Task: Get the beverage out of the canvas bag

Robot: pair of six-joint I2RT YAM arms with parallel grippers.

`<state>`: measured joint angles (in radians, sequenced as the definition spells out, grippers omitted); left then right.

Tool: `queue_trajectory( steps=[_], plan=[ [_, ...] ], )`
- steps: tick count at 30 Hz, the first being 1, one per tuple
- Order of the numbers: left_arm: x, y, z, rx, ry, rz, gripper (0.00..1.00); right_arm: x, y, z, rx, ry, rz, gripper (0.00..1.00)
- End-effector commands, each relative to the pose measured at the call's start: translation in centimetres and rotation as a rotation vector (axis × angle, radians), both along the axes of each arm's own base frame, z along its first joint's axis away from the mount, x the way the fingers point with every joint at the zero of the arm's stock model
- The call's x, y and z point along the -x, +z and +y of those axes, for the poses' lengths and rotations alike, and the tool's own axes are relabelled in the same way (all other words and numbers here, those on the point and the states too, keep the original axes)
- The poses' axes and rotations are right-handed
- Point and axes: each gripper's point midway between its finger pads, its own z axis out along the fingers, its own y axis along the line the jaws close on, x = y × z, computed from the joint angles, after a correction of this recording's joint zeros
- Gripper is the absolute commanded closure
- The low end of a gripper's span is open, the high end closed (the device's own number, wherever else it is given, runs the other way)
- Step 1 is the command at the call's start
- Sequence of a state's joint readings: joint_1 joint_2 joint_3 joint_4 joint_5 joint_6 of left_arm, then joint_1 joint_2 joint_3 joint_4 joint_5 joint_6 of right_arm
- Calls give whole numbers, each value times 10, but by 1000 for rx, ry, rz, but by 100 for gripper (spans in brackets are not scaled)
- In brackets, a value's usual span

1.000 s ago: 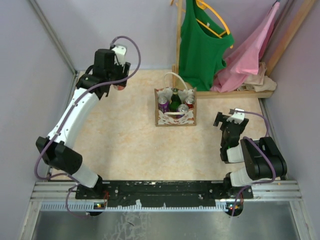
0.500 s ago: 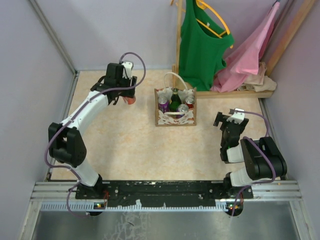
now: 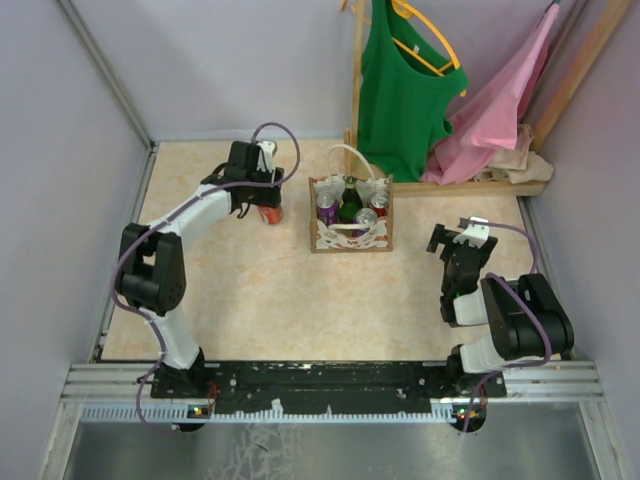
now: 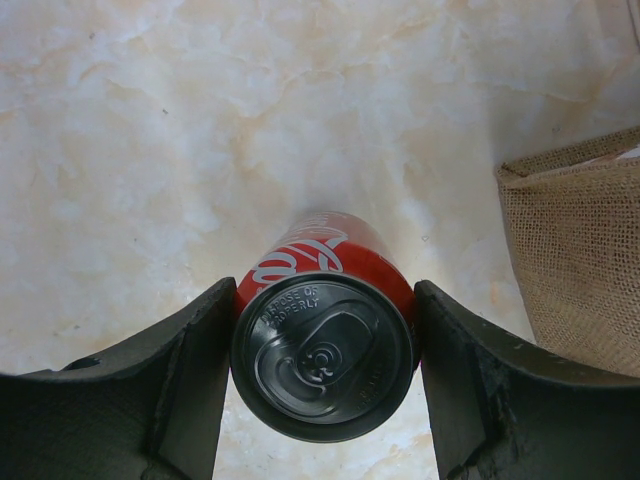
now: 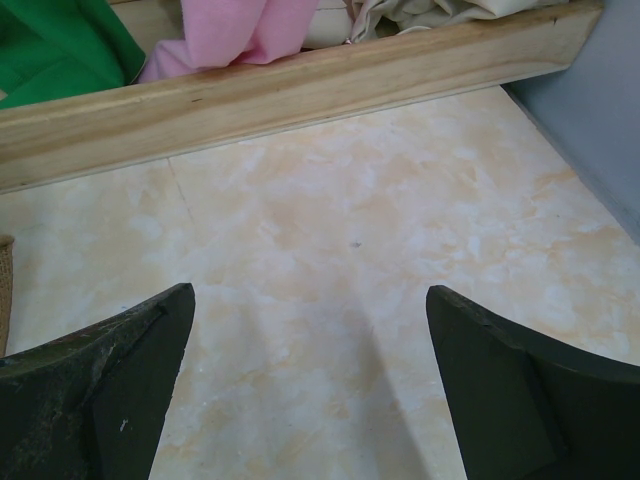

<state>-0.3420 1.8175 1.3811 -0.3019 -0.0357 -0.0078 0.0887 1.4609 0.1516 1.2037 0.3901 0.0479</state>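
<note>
The canvas bag [image 3: 350, 236] stands open at the back middle of the table, with several cans and a dark green bottle [image 3: 350, 206] inside. My left gripper [image 3: 262, 206] is just left of the bag and is shut on a red cola can [image 3: 269, 213]. In the left wrist view the can [image 4: 325, 340] is upright between both fingers [image 4: 150, 390], and the bag's burlap side [image 4: 580, 260] is at the right. I cannot tell whether the can touches the table. My right gripper [image 3: 446, 240] is open and empty, right of the bag; its wrist view [image 5: 310, 340] shows bare table between the fingers.
A wooden rack stands at the back right with a green top [image 3: 400, 90] and a pink cloth [image 3: 500, 110] hanging on it. Its base rail [image 3: 470, 186] lies just behind the bag and also shows in the right wrist view [image 5: 300, 90]. Walls close in on both sides.
My left arm has swung right and nearer, carrying the red can from the back left to just beside the bag. The right arm has not moved.
</note>
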Motion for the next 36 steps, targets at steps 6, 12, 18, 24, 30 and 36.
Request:
queue_trajectory(
  steps=[6,12,18,24,30,36],
  plan=[
    [-20,21,-15,56,-19,-62,100,-8,21,-1,-4,-5,-73,1],
    [-19,10,-12,30,-13,-27,57,-8,20,-1,-4,-6,-72,1],
    [-18,5,-12,19,-16,-10,24,-8,20,-1,-4,-5,-72,1],
    [-19,10,-12,18,-19,-13,4,-8,21,-1,-5,-6,-73,1],
    [-20,42,-13,23,-20,-68,1,-8,21,-1,-4,-5,-73,1],
    [0,115,-38,49,-114,-227,2,-8,21,-1,-5,-6,-73,1]
  ],
)
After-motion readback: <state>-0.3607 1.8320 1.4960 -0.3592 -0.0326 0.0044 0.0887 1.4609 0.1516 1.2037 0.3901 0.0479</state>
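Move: Roughly 10 cm straight beneath the left hand is the bare patch of table where the held red can is to be set down. The canvas bag stands about 20 cm to this hand's right and level with it, its middle some 4 cm lower; the purple can inside it is about 14 cm to the right, also level. From the idle right hand the red can is about 47 cm left, 8 cm ahead and near its height. Easing straight down about 1.5 cm, the left hand lowers the red can, still pinched near its top, onto the table left of the canvas bag. After a brief hold the fingers open wide and let go, and the hand rises some 4 cm off the can, drifting slightly forward and to the right. ##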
